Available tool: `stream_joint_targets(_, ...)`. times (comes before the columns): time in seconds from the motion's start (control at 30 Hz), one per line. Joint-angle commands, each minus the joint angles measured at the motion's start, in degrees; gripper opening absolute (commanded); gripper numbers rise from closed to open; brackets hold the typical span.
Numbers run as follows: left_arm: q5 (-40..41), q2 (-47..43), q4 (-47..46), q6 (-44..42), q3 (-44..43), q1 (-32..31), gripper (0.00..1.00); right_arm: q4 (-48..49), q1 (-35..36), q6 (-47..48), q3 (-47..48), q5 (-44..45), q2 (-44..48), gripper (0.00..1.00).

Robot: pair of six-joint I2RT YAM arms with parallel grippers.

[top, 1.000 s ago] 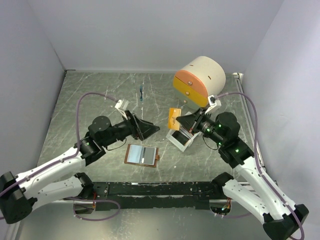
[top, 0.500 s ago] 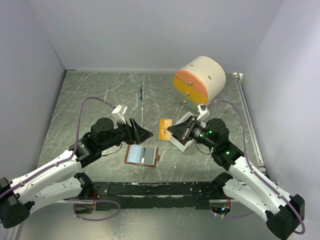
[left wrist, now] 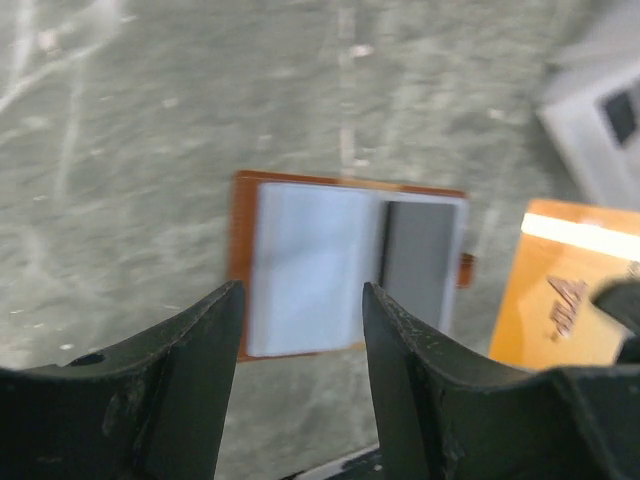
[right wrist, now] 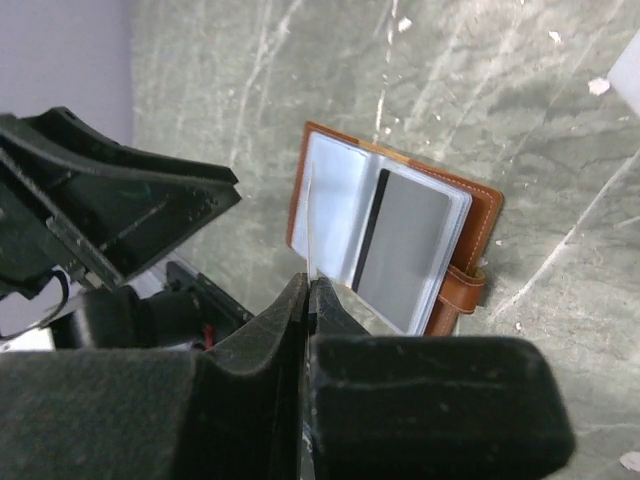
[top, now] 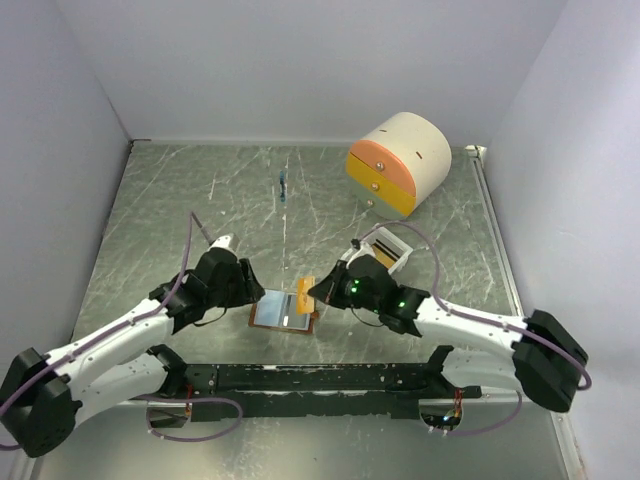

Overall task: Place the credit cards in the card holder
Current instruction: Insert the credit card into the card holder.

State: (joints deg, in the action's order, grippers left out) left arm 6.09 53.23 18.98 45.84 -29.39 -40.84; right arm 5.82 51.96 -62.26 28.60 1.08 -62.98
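Note:
The card holder [top: 280,310] lies open on the table, brown leather with pale inner pockets [left wrist: 310,265]. A grey credit card [right wrist: 400,245] sits in its right pocket. My right gripper [right wrist: 309,285] is shut on an orange credit card [top: 303,297], held upright over the holder's right side and seen edge-on [right wrist: 312,220] in the right wrist view. That same card [left wrist: 570,295] shows at the right of the left wrist view. My left gripper [left wrist: 300,320] hovers open by the holder's left edge, nothing between its fingers [left wrist: 185,350].
A white tray [top: 388,248] with more cards stands behind the right arm. A cream-and-orange drawer box [top: 400,160] sits at the back right. A small pen [top: 284,186] lies toward the back centre. The black base rail [top: 310,378] runs along the near edge.
The right gripper carried the orange card from beside the tray leftward and nearer, over the open holder. The left gripper came down to the holder's left edge and its jaws narrowed.

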Motion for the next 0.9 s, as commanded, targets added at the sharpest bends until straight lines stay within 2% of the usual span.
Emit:
stream_joint_targets(0.0, -7.91, 1.97, -1.39, -2.52, 3.47, 8.19, 0.6, 5.41, 3.74, -3.96, 0.71, 6.01, -5.96, 0.0)
stream_joint_targets(0.2, -11.94, 2.96, -6.16, -2.51, 7.21, 12.94, 0.59, 7.8, 6.12, -7.1, 1.15, 8.69, -11.64, 0.0)
stream_joint_targets(0.37, -13.91, 3.79, -10.07, -2.19, 10.77, 13.94, 0.45, 9.71, 7.74, -8.57, 1.79, 9.36, -15.79, 0.0)
stream_joint_targets(0.67, -16.1, 7.21, -11.49, -2.9, 11.96, 13.95, 0.4, 10.38, 8.37, -11.25, 2.41, 10.34, -18.92, 0.0)
stream_joint_targets(0.87, -17.88, 6.4, -13.11, -1.9, 13.99, 13.95, 0.38, 8.98, 8.37, -13.5, 3.19, 10.93, -19.05, 0.0)
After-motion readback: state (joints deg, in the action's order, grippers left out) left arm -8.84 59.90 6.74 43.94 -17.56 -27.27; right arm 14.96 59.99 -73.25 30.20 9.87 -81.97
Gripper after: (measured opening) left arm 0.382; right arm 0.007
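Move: The open card holder lies flat, its middle about 7 cm left of my right hand, 1 cm back and 12 cm below; that hand holds the orange card, whose middle is some 2 cm left of it. The white box is roughly 15 cm ahead and 17 cm right of the same hand. From my open left hand, the holder's middle is about 5 cm right, 2 cm back and 8 cm below. I bring both hands down over the card holder together, fast at first and then easing off. My right hand keeps its pinch on the orange card, sinking about 6 cm and moving 4 cm left towards the holder. My left sinks about 7 cm to the outer edge of the left page, swinging left and edging slightly back, tipping steeper and half closing its fingers. ##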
